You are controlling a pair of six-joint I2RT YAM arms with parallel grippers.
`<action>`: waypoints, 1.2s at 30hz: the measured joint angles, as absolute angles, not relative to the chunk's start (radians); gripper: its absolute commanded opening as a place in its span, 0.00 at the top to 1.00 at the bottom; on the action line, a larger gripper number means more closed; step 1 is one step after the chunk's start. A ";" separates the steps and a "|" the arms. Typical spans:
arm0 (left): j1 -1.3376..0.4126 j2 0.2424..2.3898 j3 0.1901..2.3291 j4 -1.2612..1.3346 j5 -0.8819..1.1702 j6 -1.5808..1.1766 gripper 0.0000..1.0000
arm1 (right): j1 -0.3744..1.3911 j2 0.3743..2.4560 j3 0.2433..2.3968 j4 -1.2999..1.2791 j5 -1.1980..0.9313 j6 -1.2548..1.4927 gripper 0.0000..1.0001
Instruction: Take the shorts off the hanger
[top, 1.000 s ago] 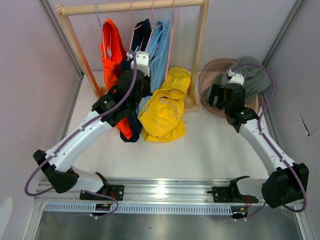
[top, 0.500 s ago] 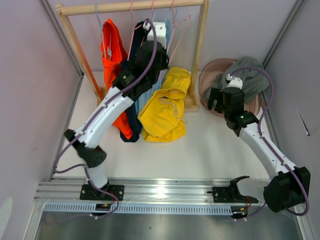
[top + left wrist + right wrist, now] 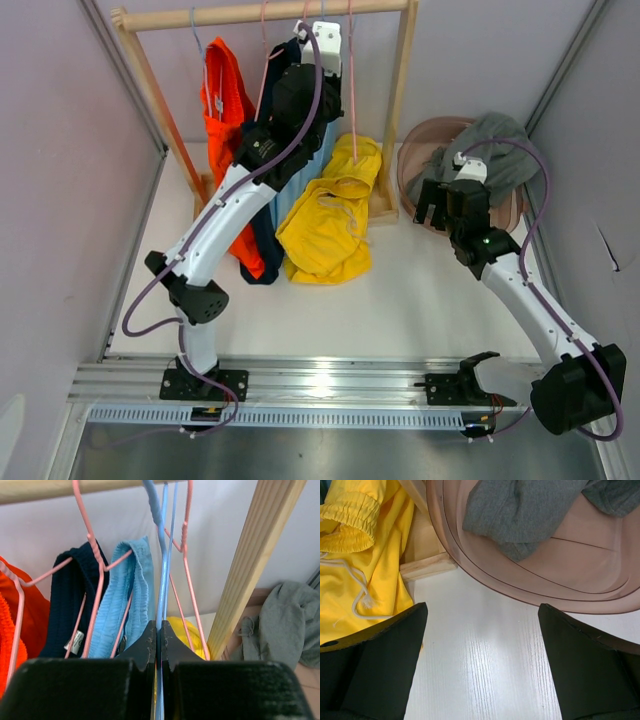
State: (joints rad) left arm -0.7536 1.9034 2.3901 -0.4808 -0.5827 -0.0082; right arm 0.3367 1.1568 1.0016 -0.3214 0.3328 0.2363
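Note:
The yellow shorts point(image 3: 330, 215) lie crumpled on the table at the foot of the rack, and show in the right wrist view point(image 3: 350, 555) and behind the left jaws point(image 3: 187, 632). My left gripper point(image 3: 160, 630) is raised close under the wooden rod point(image 3: 260, 14) and is shut on the thin wires of a blue hanger point(image 3: 165, 555), whose hook reaches up to the rod. My right gripper point(image 3: 482, 645) hovers open over bare table, between the yellow shorts and the basket point(image 3: 520, 585), holding nothing.
On the rack, pink hangers carry navy shorts point(image 3: 70, 605) and light blue shorts point(image 3: 120, 595), with an orange garment point(image 3: 225, 100) further left. The rack's right post point(image 3: 250, 565) stands close to my left gripper. A grey garment point(image 3: 500, 150) fills the brown basket.
My left arm has lifted from low in front of the hanging clothes up to the rod, its jaws staying shut. The right arm has hardly moved.

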 measured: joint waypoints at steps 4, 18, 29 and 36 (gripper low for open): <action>-0.722 1.913 2.399 -0.443 -0.531 0.002 1.00 | 0.339 1.157 0.993 -0.321 0.333 0.236 0.01; -0.597 2.083 2.465 -0.379 -0.321 -0.003 1.00 | 0.339 1.153 0.955 -0.305 0.336 0.241 0.01; -0.598 2.109 2.471 -0.357 -0.240 -0.010 0.87 | 0.332 1.154 0.952 -0.276 0.324 0.244 0.01; -0.606 1.998 2.276 -0.351 -0.243 -0.020 0.38 | 0.330 1.157 0.952 -0.271 0.313 0.244 0.01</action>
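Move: The left hand holds the empty blue hanger, pointing forward. The spot on the wooden rod for its hook is about 14 cm ahead, 2 cm to the right and some 12 cm above this hand. The near pink hanger hangs roughly 12 cm ahead and 5 cm right, about hand height; the light-blue shorts hang some 12 cm ahead and 5 cm left, their middle about 16 cm lower. From the idle right hand the rod spot lies about 20 cm ahead, 25 cm left and 38 cm up. Keeping its pinch on the blue hanger, the left hand carries it forward about 8 cm towards the rod, then sinks some 5 cm while easing right and turning about 10 degrees clockwise, to set the hook over the rod beside the pink hanger. It pauses there, opens its fingers to let go of the hanger, and starts to draw down and slightly back. ##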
